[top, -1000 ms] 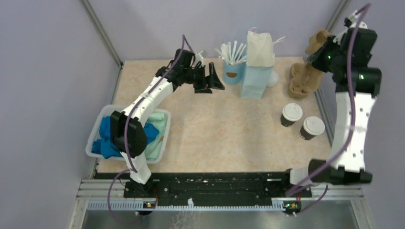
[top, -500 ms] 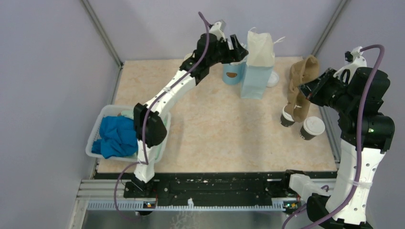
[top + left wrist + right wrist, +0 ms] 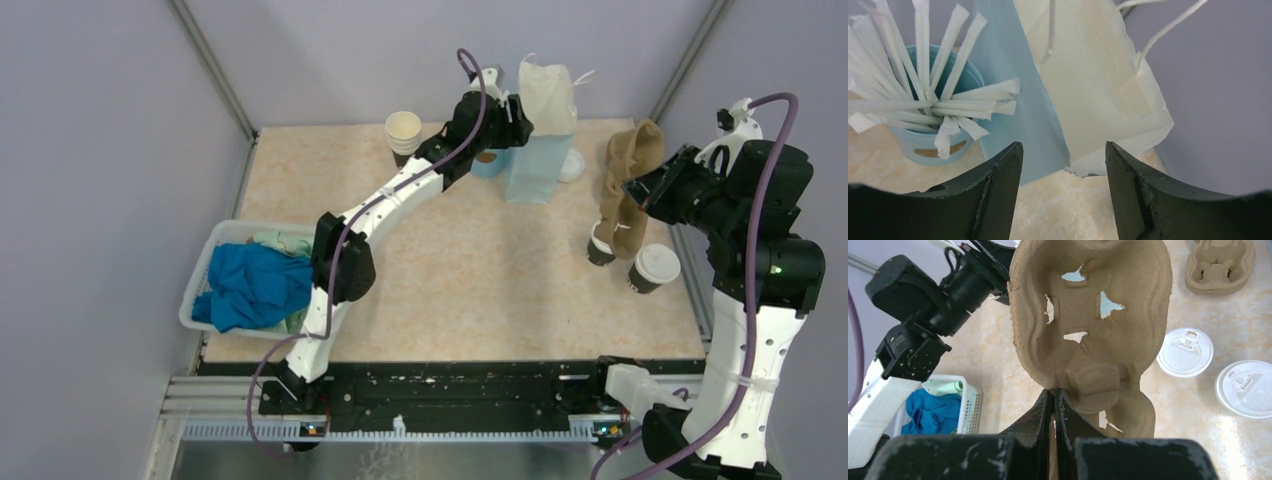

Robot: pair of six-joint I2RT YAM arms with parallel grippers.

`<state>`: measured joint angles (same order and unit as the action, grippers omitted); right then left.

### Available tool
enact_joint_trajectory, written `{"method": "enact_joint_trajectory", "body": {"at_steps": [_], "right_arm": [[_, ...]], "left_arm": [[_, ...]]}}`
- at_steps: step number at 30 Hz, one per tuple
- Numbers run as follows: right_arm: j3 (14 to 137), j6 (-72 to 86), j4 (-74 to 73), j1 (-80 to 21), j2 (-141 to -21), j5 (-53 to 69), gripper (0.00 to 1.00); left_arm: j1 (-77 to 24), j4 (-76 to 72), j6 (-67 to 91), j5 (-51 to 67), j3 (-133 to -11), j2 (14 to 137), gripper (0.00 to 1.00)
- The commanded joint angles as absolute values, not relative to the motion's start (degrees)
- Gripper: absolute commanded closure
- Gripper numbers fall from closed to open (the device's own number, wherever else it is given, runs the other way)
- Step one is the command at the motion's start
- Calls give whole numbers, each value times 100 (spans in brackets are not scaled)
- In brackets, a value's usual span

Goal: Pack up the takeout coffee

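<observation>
Two takeout coffees with white lids stand at the right: one in the open [image 3: 655,268] [image 3: 1245,388], the other [image 3: 1185,352] half hidden in the top view behind a brown pulp cup carrier [image 3: 618,215] [image 3: 1093,315]. My right gripper [image 3: 640,192] [image 3: 1054,392] is shut on that carrier's edge and holds it upright just above the coffees. The light blue paper bag with a cream lining [image 3: 540,130] [image 3: 1088,85] stands at the back. My left gripper [image 3: 505,115] [image 3: 1063,146] hovers open at the bag's left side, nothing between its fingers.
A light blue cup of white sticks [image 3: 487,160] [image 3: 918,140] sits just left of the bag. Lidless paper cups [image 3: 403,135] are stacked further left. Another carrier [image 3: 1220,265] lies at the back right. A white basket [image 3: 215,250] with blue cloth is at the left edge.
My left arm swung right from the lidless cups to the bag, its jaws narrowing. My right arm brought the carrier forward from the back corner to just above the coffees.
</observation>
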<state>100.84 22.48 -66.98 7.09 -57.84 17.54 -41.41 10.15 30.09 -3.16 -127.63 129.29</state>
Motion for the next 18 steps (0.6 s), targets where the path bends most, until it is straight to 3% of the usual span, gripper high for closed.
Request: {"method": "enact_joint_trajectory", "body": {"at_steps": [1, 6, 18], "right_arm": [[10058, 2145, -6559, 714, -5807, 1814, 100], [9981, 2136, -6506, 712, -5827, 1852, 100], [9941, 2152, -6478, 712, -5818, 1846, 100]], "left_arm": [[-4070, 539, 2966, -658, -13222, 13015, 33], [-4075, 470, 3089, -534, -13386, 13168, 31], [-4108, 630, 2881, -526, -13737, 13399, 65]]}}
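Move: The blue paper bag's middle lies about 6 cm ahead of the left gripper, 6 cm to its right and 13 cm below. The straw cup stands some 9 cm ahead and 3 cm left of the gripper, 20 cm lower; a white lid lies about 9 cm ahead and 18 cm right of it, 25 cm down. From the right hand, already holding the carrier, the bag is about 33 cm ahead, 10 cm left and 27 cm below. Bring the left gripper up about 3 cm and a little forward, then let it sink again by nearly as much while easing on ahead, some 2.5 cm forward in all, to the near left corner of the blue bag's top edge. Bring the open fingers well towards each other around that corner, not yet shut. Keep the right gripper closed on the carrier. ##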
